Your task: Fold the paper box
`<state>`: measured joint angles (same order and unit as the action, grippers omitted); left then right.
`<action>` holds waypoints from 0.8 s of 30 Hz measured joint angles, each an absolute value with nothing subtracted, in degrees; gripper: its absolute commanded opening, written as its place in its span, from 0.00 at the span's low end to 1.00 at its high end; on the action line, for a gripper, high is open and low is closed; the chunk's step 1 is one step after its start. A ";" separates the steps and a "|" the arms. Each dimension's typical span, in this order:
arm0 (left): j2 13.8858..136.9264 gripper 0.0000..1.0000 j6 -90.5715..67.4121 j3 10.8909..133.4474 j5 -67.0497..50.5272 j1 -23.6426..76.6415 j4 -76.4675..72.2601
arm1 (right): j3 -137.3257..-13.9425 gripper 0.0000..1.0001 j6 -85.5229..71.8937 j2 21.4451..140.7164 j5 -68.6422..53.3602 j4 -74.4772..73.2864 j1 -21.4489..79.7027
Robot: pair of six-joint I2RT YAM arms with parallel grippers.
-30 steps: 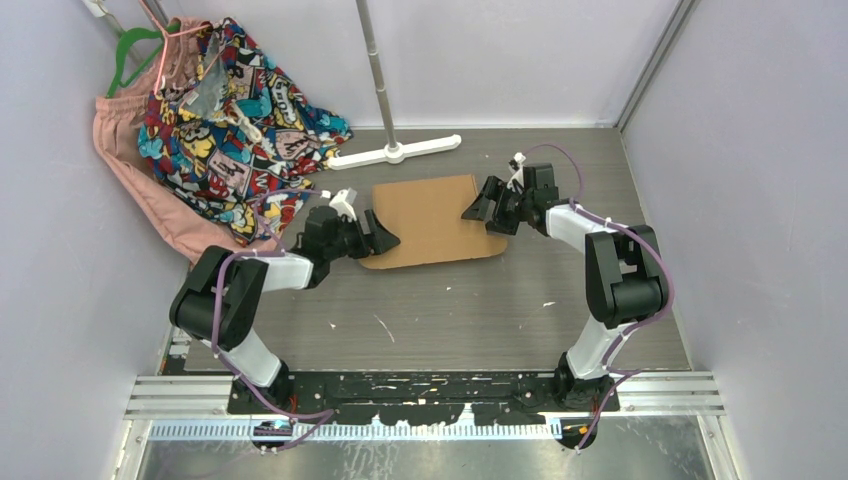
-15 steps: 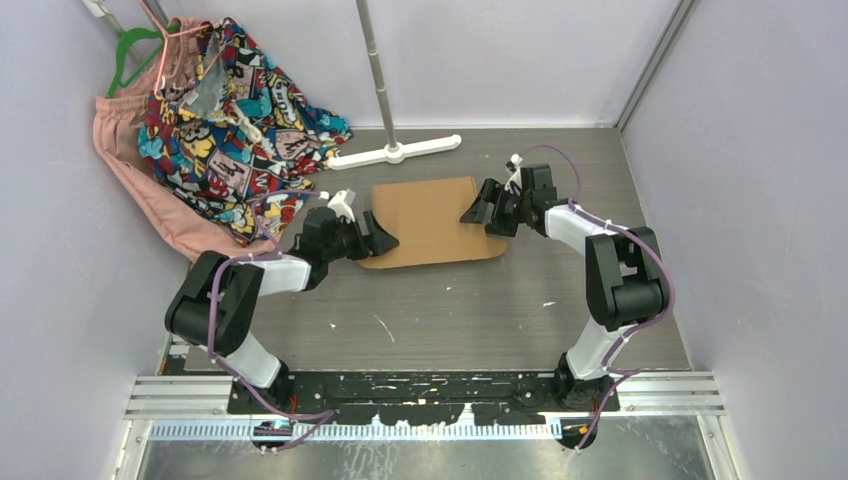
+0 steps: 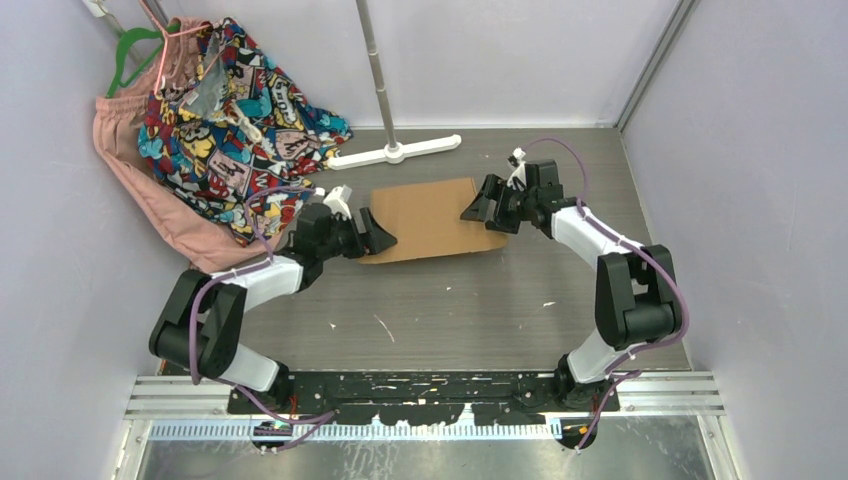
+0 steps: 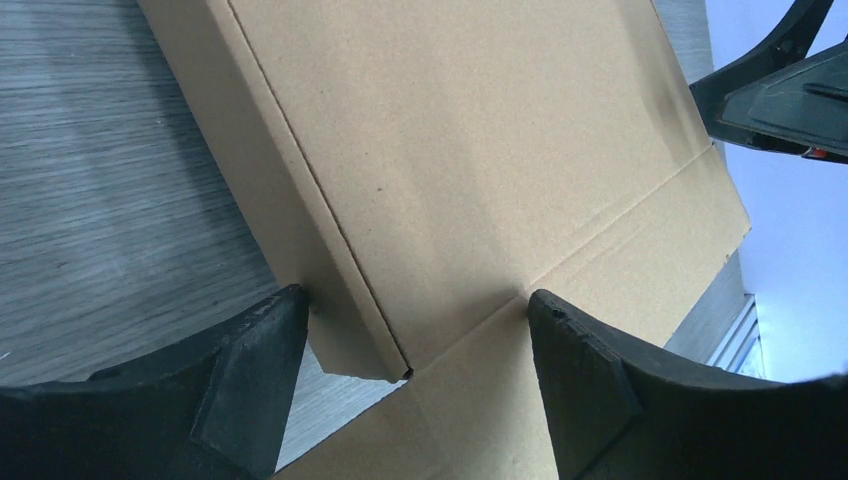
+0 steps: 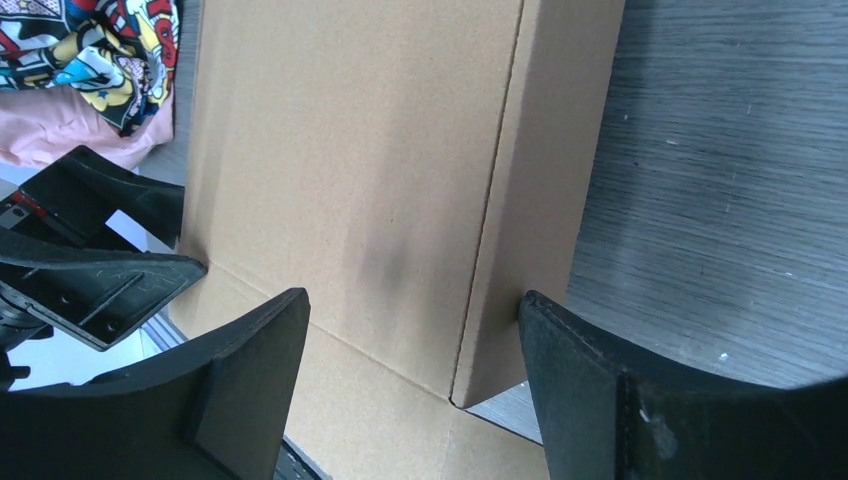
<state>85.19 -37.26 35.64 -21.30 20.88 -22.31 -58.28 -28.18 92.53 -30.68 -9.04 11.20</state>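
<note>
The paper box [image 3: 430, 218] is a shallow brown cardboard box lying on the grey table beyond the arms. My left gripper [image 3: 378, 232] stands open at its near left corner, and my right gripper [image 3: 478, 206] stands open at its right edge. In the left wrist view the box [image 4: 450, 150] fills the frame, and the left gripper [image 4: 415, 335] straddles a corner where a narrow side flap meets a crease. In the right wrist view the right gripper [image 5: 410, 335] likewise straddles the box [image 5: 350, 150] at a side flap's corner. Neither pair of jaws closes on the cardboard.
Colourful patterned clothes [image 3: 230, 110] and a pink garment [image 3: 140, 190] hang on hangers at the back left. A white stand base [image 3: 395, 153] with its pole [image 3: 372, 60] sits just behind the box. Lilac walls enclose the table on three sides.
Both arms have risen a little, their elbows swinging outward. The box's near edge has shifted slightly away. Both grippers stay open.
</note>
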 measured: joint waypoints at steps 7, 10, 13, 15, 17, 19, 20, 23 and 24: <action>82.39 0.81 -37.08 37.85 -21.85 20.88 -16.67 | -58.28 0.82 -28.21 89.95 -31.07 -10.15 11.20; 81.52 0.81 -37.08 39.03 -22.02 20.88 -13.91 | -58.28 0.82 -28.25 89.36 -31.31 -10.81 11.20; 81.28 0.81 -37.06 41.04 -22.11 20.86 -10.66 | -58.26 0.82 -28.47 88.95 -31.44 -11.33 11.18; 80.99 0.81 -37.06 42.30 -22.13 20.84 -8.56 | -58.24 0.82 -28.71 88.51 -31.46 -11.75 11.18; 80.34 0.82 -37.06 43.38 -22.11 20.82 -6.57 | -58.22 0.82 -29.08 87.96 -31.62 -12.14 11.18; 79.68 0.82 -37.06 44.53 -22.11 20.80 -4.69 | -58.17 0.82 -29.56 87.18 -31.70 -12.45 11.18; 79.33 0.82 -37.04 45.30 -22.11 20.73 -3.53 | -58.17 0.82 -29.87 86.74 -31.75 -12.51 11.18; 78.67 0.82 -37.06 46.81 -22.11 20.58 -1.34 | -58.17 0.82 -30.48 85.60 -32.01 -12.51 11.16; 78.48 0.82 -37.04 47.22 -22.13 20.56 -0.67 | -58.17 0.82 -30.61 85.34 -32.08 -12.51 11.14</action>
<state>78.48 -37.04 47.22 -22.13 20.56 -0.67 -58.17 -30.61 85.34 -32.08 -12.51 11.14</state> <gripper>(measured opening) 0.818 0.819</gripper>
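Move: The box already sits between the hands with its lid shut. Its middle is about 10 cm to the left gripper's right and 2 cm farther out, and about 11 cm to the right gripper's left, level with it; both times some 3 cm lower. The near flap's middle is about 4 cm back and 10 cm right of the left gripper, 1 cm lower. The white stand foot lies 16 cm ahead of the left gripper, 3 cm left, 8 cm lower. Keep both grippers wide open, their outer fingers still against the box's left and right walls and their inner fingers by the flap crease, and raise the near side of the box between them. Lift the left hand nearly straight up by about 5.5 cm and the right by some 4 cm, easing the right back 1.5 cm towards the base; hardly turn the wrists. ##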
